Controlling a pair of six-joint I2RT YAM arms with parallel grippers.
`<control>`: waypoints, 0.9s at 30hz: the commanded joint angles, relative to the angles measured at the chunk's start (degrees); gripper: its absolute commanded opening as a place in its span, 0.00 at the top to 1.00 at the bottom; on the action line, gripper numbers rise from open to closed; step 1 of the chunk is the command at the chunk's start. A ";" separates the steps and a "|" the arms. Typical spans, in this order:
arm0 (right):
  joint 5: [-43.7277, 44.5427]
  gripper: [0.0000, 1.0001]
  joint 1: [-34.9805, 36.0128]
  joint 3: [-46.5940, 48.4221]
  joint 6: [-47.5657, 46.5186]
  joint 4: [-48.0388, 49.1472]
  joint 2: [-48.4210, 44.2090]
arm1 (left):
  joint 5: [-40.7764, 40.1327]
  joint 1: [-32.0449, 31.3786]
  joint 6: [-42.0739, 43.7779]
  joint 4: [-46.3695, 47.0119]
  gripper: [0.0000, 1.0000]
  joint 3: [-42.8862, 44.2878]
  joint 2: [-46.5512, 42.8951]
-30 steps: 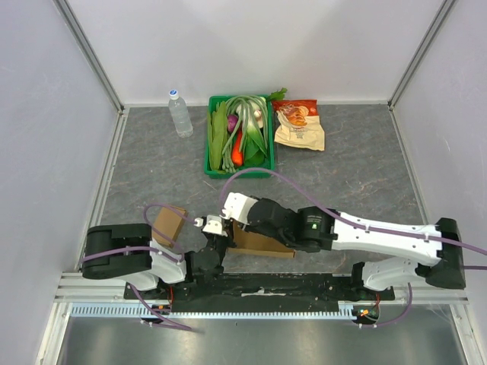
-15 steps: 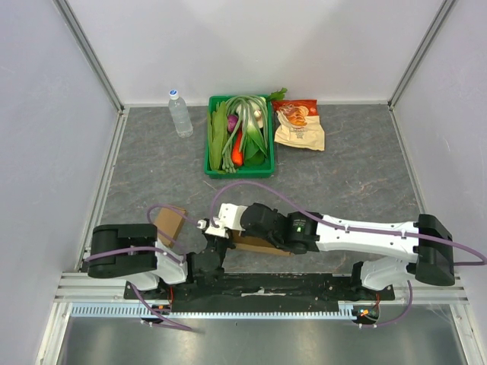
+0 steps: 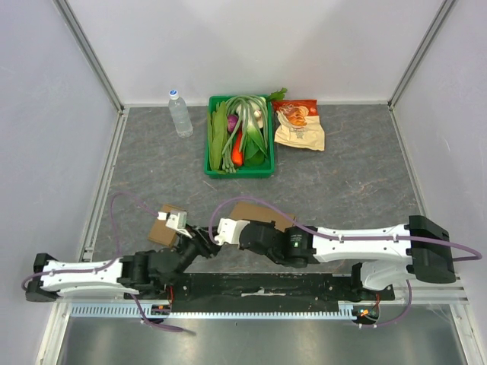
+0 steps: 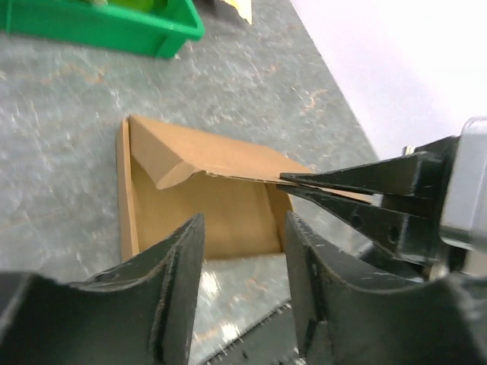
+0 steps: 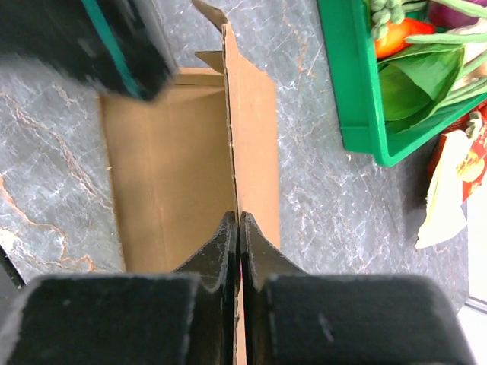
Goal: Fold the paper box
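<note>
The brown paper box [image 3: 257, 214] lies open on the grey table near the front edge, partly covered by the right arm. In the left wrist view the paper box [image 4: 205, 205] shows one folded-in flap and raised walls. My right gripper [image 5: 239, 222] is shut on the edge of the paper box's lid flap, and it reaches in from the right [image 3: 212, 231]. My left gripper [image 4: 243, 255] stands open just short of the box's near edge with nothing between its fingers; from above, the left gripper [image 3: 198, 240] sits by the box's left part.
A green tray [image 3: 209, 144] of vegetables stands at the back middle. A water bottle [image 3: 180, 113] is left of it and a snack bag [image 3: 299, 126] is right of it. The black base rail [image 3: 259, 285] runs along the near edge.
My left gripper has opened and let go of the box, and its arm has swung out to the left. My right gripper has shut on the box's lid flap.
</note>
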 commanded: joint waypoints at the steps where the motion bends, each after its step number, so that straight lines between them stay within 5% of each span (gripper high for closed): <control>1: -2.47 0.94 1.26 -3.32 4.75 1.81 1.15 | 6.85 -0.22 -22.50 -38.26 0.54 4.05 -15.14; 6: -7.30 0.89 2.32 -6.40 7.49 4.71 1.24 | 5.98 -0.22 -20.22 -43.13 0.52 10.90 -17.81; 13: -13.38 0.76 2.50 -9.13 12.31 6.47 1.77 | 4.90 2.93 -11.96 -36.55 0.49 26.81 10.20; 18: -13.29 0.41 2.14 -13.60 24.59 9.81 -3.39 | 35.57 26.21 -5.45 -15.26 0.69 21.57 23.94; 22: -13.81 0.29 0.13 -20.11 34.79 14.11 -10.34 | 46.99 29.92 -4.14 5.08 0.70 13.74 29.90; 27: -17.06 0.24 -4.88 -29.15 47.03 18.60 -23.60 | 53.42 30.01 -3.60 17.13 0.73 9.69 42.64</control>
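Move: The right hand holds the raised lid by its free edge, above the box. The box's front wall, where that edge belongs, lies about 6 cm back, 1 cm to the right and 9 cm below. From the empty left hand the box's left wall is some 4 cm ahead, 4 cm to the right and 11 cm lower; a flat cardboard piece lies about 14 cm to that hand's left and 4 cm ahead. The green crate stands roughly 26 cm ahead of the right hand, 5 cm left. Keeping its pinch on the lid's free edge at first, the right hand swings it down and back over the open box, about 7 cm down and 6 cm back, then opens wide to let go as it edges right and tilts its fingers down near the front wall. Meanwhile the left hand backs off to its left, rises about 4 cm clear, then swings forward and right and drops some 13 cm towards the box's left wall, tipping down by about 25 degrees and half closing its fingers, which end at the seam between lid and wall. ##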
